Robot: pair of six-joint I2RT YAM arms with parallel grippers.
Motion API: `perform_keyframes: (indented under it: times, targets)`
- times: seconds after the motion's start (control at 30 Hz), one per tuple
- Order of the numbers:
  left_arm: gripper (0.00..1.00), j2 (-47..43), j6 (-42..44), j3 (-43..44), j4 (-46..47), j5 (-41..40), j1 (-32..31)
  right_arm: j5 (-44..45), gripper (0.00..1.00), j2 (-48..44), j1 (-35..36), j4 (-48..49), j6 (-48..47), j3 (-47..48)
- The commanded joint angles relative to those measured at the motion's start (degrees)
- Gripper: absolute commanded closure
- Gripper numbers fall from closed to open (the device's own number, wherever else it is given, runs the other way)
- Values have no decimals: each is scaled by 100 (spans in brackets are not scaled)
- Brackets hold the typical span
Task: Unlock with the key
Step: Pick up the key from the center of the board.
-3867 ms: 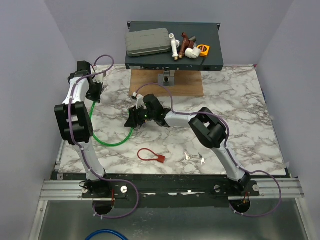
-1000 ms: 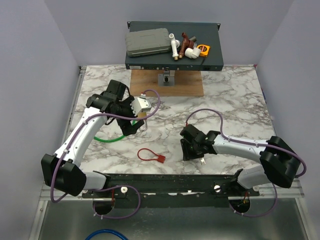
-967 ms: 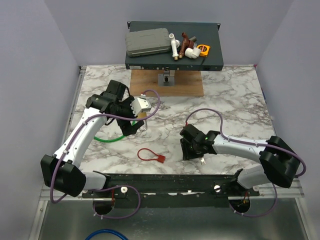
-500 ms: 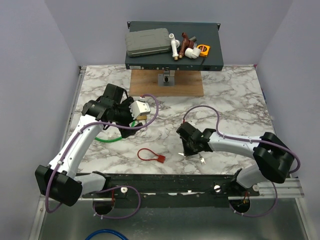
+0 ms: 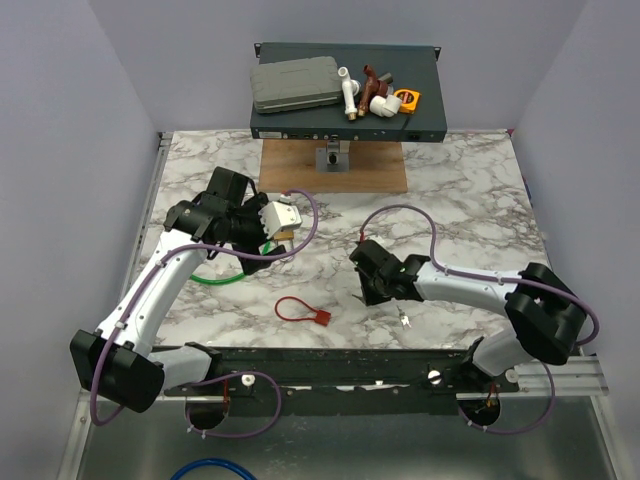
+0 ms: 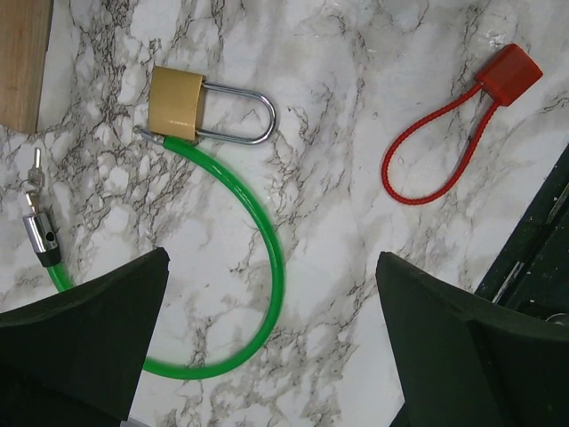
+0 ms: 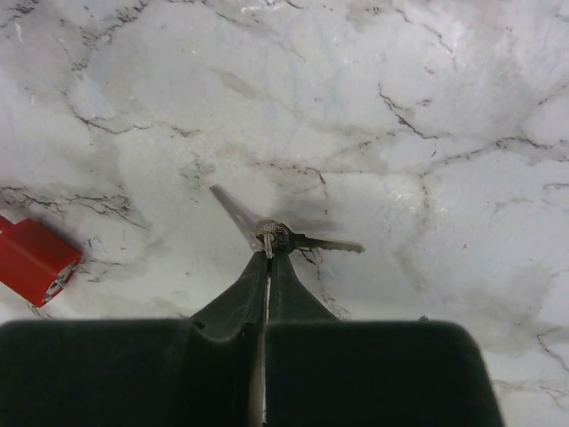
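Note:
A brass padlock [image 6: 176, 104] with a steel shackle lies on the marble, beside a green cable [image 6: 269, 285]. My left gripper [image 6: 271, 356] hangs open above the cable, holding nothing; in the top view the left gripper [image 5: 258, 243] is left of centre. My right gripper [image 7: 268, 253] is shut on a small bunch of keys [image 7: 269, 234], with two blades fanning out past the fingertips just above the table. In the top view the right gripper [image 5: 372, 292] sits near the front middle.
A red cable lock [image 5: 300, 311] lies between the arms, its red body [image 7: 31, 258] left of the keys. Another key [image 5: 404, 319] lies by the right gripper. A wooden board [image 5: 335, 165] and a dark rack unit [image 5: 420, 120] bearing several parts stand at the back.
My right gripper has shut on the keys and shifted right and toward the front. One key stays on the table. The left arm moved right and toward the front, its gripper now open.

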Motion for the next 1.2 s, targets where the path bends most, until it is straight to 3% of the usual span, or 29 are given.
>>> perform_keyframes:
  times: [0.0,0.3,0.57,0.77,0.83,0.97,1.17]
  targets:
    - [1,-76,246,282,-5,205,-44,196,99,-328,42,246,-318,182]
    - [1,-16,596,822,-343,1218,-135,-76,99,-1070,40,669,-782,243]
    - [1,68,984,900,-221,1634,-847,-771,99,-1833,40,1332,-1131,440]
    - [1,601,222,1581,-203,2005,-1067,-1322,99,-2010,46,1312,-1429,940]
    - [5,849,-26,1927,-409,2308,-1058,-1435,99,-2047,44,1282,-1503,1058]
    - [27,1133,-497,2443,-792,2947,-1058,-1487,99,-2065,47,1194,-1653,1245]
    - [31,1193,-426,2391,-1117,3128,-1067,-1446,99,-2196,40,1192,-1775,1333]
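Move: The key is already pinched in the right fingers, low over the table, about 22 cm to the right of the left gripper, 5 cm back from it and 17 cm below. Seen from the right hand, the left gripper is thus some 22 cm left, 5 cm ahead and 17 cm up. The red seal block lies about 9 cm left of the right hand and 4 cm back, the loose key 9 cm right and 5 cm back, the padlock 17 cm left and 14 cm ahead, all about 2 cm below. Keep the right fingers shut on the key and lift it about 23 cm, drifting some 8 cm left towards the left gripper while those fingers swing from pointing down to pointing left and forward. Bring the left gripper right some 12 cm and up 10, slightly back, to meet the key; turn it clockwise with its fingers tipping right, and narrow them part-way late on, without gripping. ##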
